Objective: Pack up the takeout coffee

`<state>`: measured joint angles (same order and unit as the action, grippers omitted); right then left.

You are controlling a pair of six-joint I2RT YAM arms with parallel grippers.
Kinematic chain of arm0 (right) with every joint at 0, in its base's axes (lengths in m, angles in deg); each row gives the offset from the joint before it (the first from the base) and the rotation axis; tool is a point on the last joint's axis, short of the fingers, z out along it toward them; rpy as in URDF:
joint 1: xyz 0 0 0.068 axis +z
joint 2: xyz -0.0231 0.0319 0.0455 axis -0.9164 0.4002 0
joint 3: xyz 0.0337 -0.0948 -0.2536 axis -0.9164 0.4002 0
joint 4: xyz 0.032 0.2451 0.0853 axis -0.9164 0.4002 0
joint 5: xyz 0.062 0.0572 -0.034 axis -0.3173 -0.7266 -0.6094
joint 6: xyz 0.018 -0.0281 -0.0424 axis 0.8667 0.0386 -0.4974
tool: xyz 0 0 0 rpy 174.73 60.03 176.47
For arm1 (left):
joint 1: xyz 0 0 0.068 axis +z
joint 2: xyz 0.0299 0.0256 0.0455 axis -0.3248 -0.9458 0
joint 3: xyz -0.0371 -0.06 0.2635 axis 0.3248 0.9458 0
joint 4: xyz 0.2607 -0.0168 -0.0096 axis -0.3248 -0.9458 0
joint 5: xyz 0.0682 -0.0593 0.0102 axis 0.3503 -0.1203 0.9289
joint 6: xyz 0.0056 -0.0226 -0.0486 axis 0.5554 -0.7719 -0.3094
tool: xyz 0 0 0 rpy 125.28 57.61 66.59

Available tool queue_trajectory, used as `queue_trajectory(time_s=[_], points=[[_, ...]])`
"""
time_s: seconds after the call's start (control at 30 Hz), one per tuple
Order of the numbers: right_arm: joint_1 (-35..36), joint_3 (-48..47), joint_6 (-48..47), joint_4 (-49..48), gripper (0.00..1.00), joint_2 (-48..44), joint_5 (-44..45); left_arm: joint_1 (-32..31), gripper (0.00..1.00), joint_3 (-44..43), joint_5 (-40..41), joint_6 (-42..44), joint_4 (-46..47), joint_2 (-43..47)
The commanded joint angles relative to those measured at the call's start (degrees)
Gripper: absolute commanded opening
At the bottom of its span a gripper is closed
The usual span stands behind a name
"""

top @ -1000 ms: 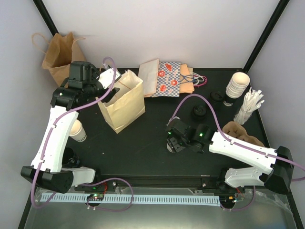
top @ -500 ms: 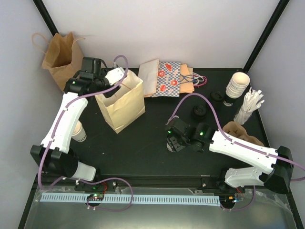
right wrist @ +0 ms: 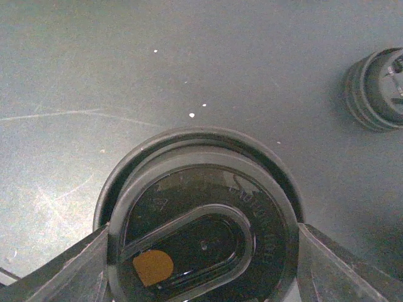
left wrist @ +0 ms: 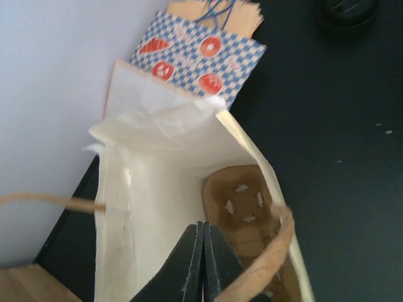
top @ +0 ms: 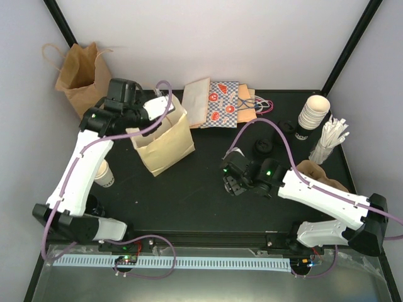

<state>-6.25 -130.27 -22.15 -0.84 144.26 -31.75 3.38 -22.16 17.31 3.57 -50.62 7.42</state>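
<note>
One white takeout coffee cup stands on the table to the left, beside the left arm. More cups are stacked at the back right. My left gripper is shut with nothing between its fingers. It points down into the open mouth of the cream paper bag, where a brown cup carrier lies at the bottom. Near the table's middle, my right gripper is shut on a black lid, one finger against each side of its rim.
Another black lid lies past the held one, and more lids show from above. Flat printed bags lie at the back, with a brown bag at the back left. White sticks and a brown carrier are on the right.
My left gripper shifted slightly right over the bag's mouth, and its fingers closed. The right gripper shifted slightly with the lid still in it.
</note>
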Motion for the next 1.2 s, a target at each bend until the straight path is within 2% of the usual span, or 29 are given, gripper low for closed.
queue_trajectory(time_s=[0.0, 0.23, 0.47, 0.7, 0.97, 1.17], points=[[-1.36, -3.57, 0.72, 2.25, 0.72, -1.47, 3.36, -4.68, 0.01, 1.18, -1.08, -1.33, -3.82, 5.42], [-1.89, -13.38, -1.41, 7.49, 0.72, -2.64, 3.43, -13.47, 0.02, 5.56, 2.73, -6.44, -4.92, 12.06], [-1.87, -25.55, -2.47, 14.26, 0.72, -3.51, 2.99, -22.9, 0.02, 8.08, 5.27, -12.32, -5.53, 13.57], [-1.89, -34.66, -3.0, 21.09, 0.72, -2.58, 5.66, -28.45, 0.02, 9.23, 6.59, -17.18, -4.45, 14.87], [-1.81, -44.71, -8.3, 19.97, 0.69, -0.13, -8.11, -31.97, 0.02, 11.13, 7.92, -21.28, -4.47, 16.93], [-1.51, -48.9, -10.55, 16.57, 0.68, 2.57, -15.56, -33.49, 0.03, 11.83, 8.04, -23.36, -4.7, 17.73]])
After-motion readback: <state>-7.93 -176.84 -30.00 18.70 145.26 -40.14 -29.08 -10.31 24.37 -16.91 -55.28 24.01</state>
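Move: The left gripper already pinches a handle of the paper bag, whose middle is roughly 5 cm ahead, 1 cm right and 16 cm below it. The lidded cup is about 12 cm back, 26 cm right and 21 cm below. For the right hand, already gripping that cup's lid, the bag is some 18 cm ahead and 25 cm left, its middle about level. The nearer black lids stand 17 cm ahead, 14 cm right and 8 cm below the right hand. Keep the left gripper shut on the bag handle and draw the bag back towards the base about 17 cm and half as far right, turning the hand some 15 degrees clockwise. Meanwhile raise the right hand about 23 cm almost straight up with the cup still gripped by its lid, then tilt the fingers leftward so the cup's base swings towards the bag mouth. ##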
